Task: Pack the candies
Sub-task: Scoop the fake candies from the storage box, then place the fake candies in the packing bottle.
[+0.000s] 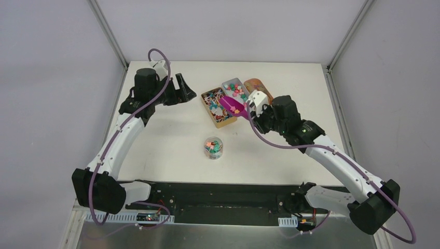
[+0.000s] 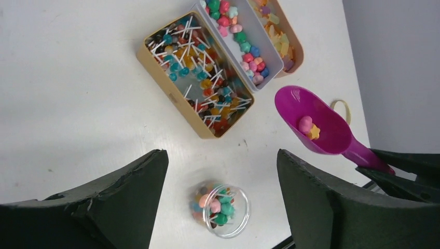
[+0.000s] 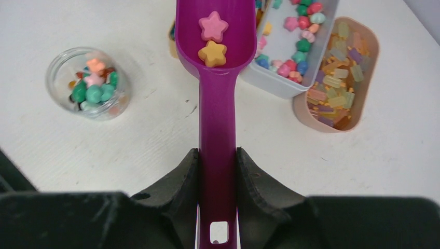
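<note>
My right gripper (image 3: 218, 153) is shut on the handle of a magenta scoop (image 3: 217, 104). It holds the scoop above the table beside the candy boxes (image 1: 233, 106). A pink star candy (image 3: 213, 26) and a yellow star candy (image 3: 212, 53) lie in the scoop's bowl. A clear round jar (image 1: 213, 147) part-filled with candies stands alone on the table, to the scoop's left in the right wrist view (image 3: 88, 83). My left gripper (image 2: 221, 153) is open and empty. It hovers high at the back left (image 1: 181, 91), looking down at the jar (image 2: 220, 209).
A gold tin (image 1: 224, 123) of candies on white sticks, a grey tray (image 1: 227, 83) of small candies and a tan oval tray (image 1: 258, 84) of pale candies stand side by side at the back centre. The table's walls rise behind them.
</note>
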Tool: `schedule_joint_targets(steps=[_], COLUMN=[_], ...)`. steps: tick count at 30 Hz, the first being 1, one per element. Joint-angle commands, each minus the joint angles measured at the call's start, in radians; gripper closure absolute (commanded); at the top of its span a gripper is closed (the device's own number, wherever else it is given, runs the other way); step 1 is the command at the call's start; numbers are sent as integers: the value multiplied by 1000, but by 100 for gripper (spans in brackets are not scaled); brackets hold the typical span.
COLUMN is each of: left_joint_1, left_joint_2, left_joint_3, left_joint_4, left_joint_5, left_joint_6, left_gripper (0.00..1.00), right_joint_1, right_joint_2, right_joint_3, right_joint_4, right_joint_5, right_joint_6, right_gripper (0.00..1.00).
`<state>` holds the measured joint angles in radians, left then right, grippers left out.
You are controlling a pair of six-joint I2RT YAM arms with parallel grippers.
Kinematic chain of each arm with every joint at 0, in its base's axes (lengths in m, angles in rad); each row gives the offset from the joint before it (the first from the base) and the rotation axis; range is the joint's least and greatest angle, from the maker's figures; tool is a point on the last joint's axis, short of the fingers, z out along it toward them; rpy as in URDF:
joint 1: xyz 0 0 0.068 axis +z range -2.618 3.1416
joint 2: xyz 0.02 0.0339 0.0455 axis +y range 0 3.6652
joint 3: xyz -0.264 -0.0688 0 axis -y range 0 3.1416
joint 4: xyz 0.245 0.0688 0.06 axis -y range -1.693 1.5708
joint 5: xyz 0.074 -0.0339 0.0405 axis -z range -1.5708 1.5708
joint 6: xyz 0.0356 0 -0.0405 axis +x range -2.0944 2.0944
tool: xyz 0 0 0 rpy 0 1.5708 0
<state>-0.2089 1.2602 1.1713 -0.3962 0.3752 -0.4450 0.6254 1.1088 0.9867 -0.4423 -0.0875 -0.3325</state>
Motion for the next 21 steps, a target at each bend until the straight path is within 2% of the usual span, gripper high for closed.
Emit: schedule_joint_targets(steps=[1,9,13,15,16,21], left_joint_1=[-1,-1,0,0,0,0], left_joint_2=[-103,-208,-238,-243,-246,-255], left_joint_3=[-55,-145,-174,-181,-186,-215], left_joint_4=[-32,-55,-58,-60,-62,-60], left_joint_5=[-85,-182,-226,-238,-245,-279], left_joint_6=[72,120,140,146,147,154], left_gripper=[20,17,15,10,2,1], right_joint_1=[104,260,316,329,333,374], right_joint_2=[-52,-67,-67,-69,-70,-59], right_joint_3=[4,22,35,45,51,86], right_joint_4=[-71,-186,-251,-275,-288,-349], right_joint_5=[21,78,155,176,178,220], right_joint_6=[-48,-81,-120,-132,-139,-153], right_gripper=[100,100,100,100,100,100])
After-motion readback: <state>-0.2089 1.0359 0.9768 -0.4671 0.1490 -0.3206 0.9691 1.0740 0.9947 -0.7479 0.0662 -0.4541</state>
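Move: The right hand still grips the scoop, with a pink and a yellow star in its bowl. The round storage box lies about 14 cm to its left, 7 cm back and 17 cm below. At similar depth, the lollipop box is some 10 cm ahead and 12 cm left of that hand, the white candy box 15 cm ahead and 4 cm left. From the empty left hand the storage box lies roughly 15 cm back, 10 cm right and 22 cm down. Back towards its base, the right hand carries the loaded scoop some 9 cm, away from the candy boxes and towards the round storage box, sinking about 3 cm on the way. It swings the bowl counter-clockwise and rolls its left side down, each nearly 20 degrees, keeping its grip. The left hand withdraws leftward, back and slightly down, and opens fully. ##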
